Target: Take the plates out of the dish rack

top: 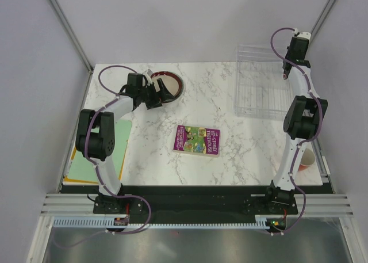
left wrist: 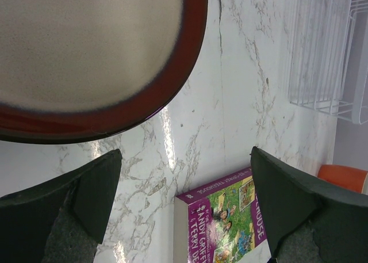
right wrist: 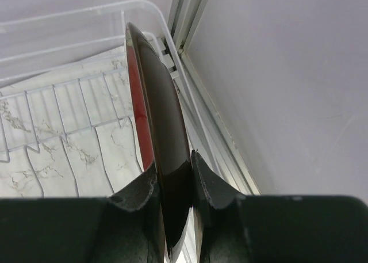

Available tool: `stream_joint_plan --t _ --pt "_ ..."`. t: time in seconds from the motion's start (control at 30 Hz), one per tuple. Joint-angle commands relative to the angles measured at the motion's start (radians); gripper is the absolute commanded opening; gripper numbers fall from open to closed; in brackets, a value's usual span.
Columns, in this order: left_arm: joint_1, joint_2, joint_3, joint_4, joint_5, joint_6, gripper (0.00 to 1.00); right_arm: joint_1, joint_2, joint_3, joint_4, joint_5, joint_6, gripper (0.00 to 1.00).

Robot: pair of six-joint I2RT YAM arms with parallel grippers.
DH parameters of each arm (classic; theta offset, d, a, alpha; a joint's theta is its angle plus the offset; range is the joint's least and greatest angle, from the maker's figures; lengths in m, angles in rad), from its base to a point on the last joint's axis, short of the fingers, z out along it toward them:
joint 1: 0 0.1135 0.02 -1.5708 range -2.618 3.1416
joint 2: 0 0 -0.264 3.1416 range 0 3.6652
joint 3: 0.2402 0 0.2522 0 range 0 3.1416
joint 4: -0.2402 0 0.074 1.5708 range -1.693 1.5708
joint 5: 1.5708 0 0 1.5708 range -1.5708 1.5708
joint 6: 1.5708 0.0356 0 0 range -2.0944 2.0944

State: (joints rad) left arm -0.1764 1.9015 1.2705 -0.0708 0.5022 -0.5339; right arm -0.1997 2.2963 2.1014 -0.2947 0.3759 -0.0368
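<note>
A dark brown plate with a cream centre (top: 170, 82) lies flat on the marble table at the back left; in the left wrist view this plate (left wrist: 86, 50) fills the upper left. My left gripper (top: 157, 95) (left wrist: 185, 159) hangs open just in front of it, with nothing between its fingers. The see-through dish rack (top: 259, 82) (right wrist: 63, 107) stands at the back right. Over the rack's far right side my right gripper (top: 286, 73) (right wrist: 172, 165) is shut on the rim of a dark brown plate with a red face (right wrist: 158, 113), held upright and edge-on.
A purple book (top: 197, 140) (left wrist: 224, 223) lies mid-table. An orange cup (top: 306, 158) (left wrist: 344, 175) sits near the right arm by the table's right edge. Green and yellow sheets (top: 95, 159) lie at the front left. Walls close in on both sides.
</note>
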Motion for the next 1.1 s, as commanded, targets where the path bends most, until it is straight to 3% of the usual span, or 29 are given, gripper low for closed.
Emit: stream_joint_plan --t 0.0,0.3,0.53,1.07 --pt "-0.005 -0.018 -0.002 0.045 0.022 -0.020 1.00 -0.004 -0.142 -0.009 0.120 0.060 -0.011 0.06" --pt "-0.005 -0.079 -0.043 0.052 0.032 -0.035 1.00 -0.004 -0.287 -0.115 0.120 0.029 0.012 0.05" --pt "-0.005 -0.124 -0.074 0.123 0.073 -0.075 1.00 0.020 -0.457 -0.237 0.068 -0.161 0.179 0.03" --pt "-0.005 -0.142 0.010 0.285 0.200 -0.201 0.97 0.282 -0.750 -0.415 -0.061 -0.453 0.397 0.00"
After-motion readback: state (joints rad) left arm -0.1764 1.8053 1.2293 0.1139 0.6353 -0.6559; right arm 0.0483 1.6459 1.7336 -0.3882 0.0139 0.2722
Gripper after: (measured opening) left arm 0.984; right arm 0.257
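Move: Beyond the right hand's way lies the stack of unloaded plates, about 50 cm to its left, some 8 cm nearer the base and 15 cm lower. The dish rack's middle is about 6 cm left, 6 cm back and 12 cm below; the book lies about 37 cm left, 30 cm back and 16 cm below. From the left hand, the brown-and-red plate in the right gripper is about 49 cm right, 16 cm ahead and 5 cm above; the stack is 8 cm ahead, 1 cm left, 7 cm below. Keeping its pinch on the brown-and-red plate, the right hand rises some 17 cm over the dish rack while easing back about 10 cm, then sweeps 22 cm left towards the stack, turning counter-clockwise and tipping its fingers up. Wide open, the left hand dips back slightly, then lifts about 7 cm away from the stack, tilting a little. ##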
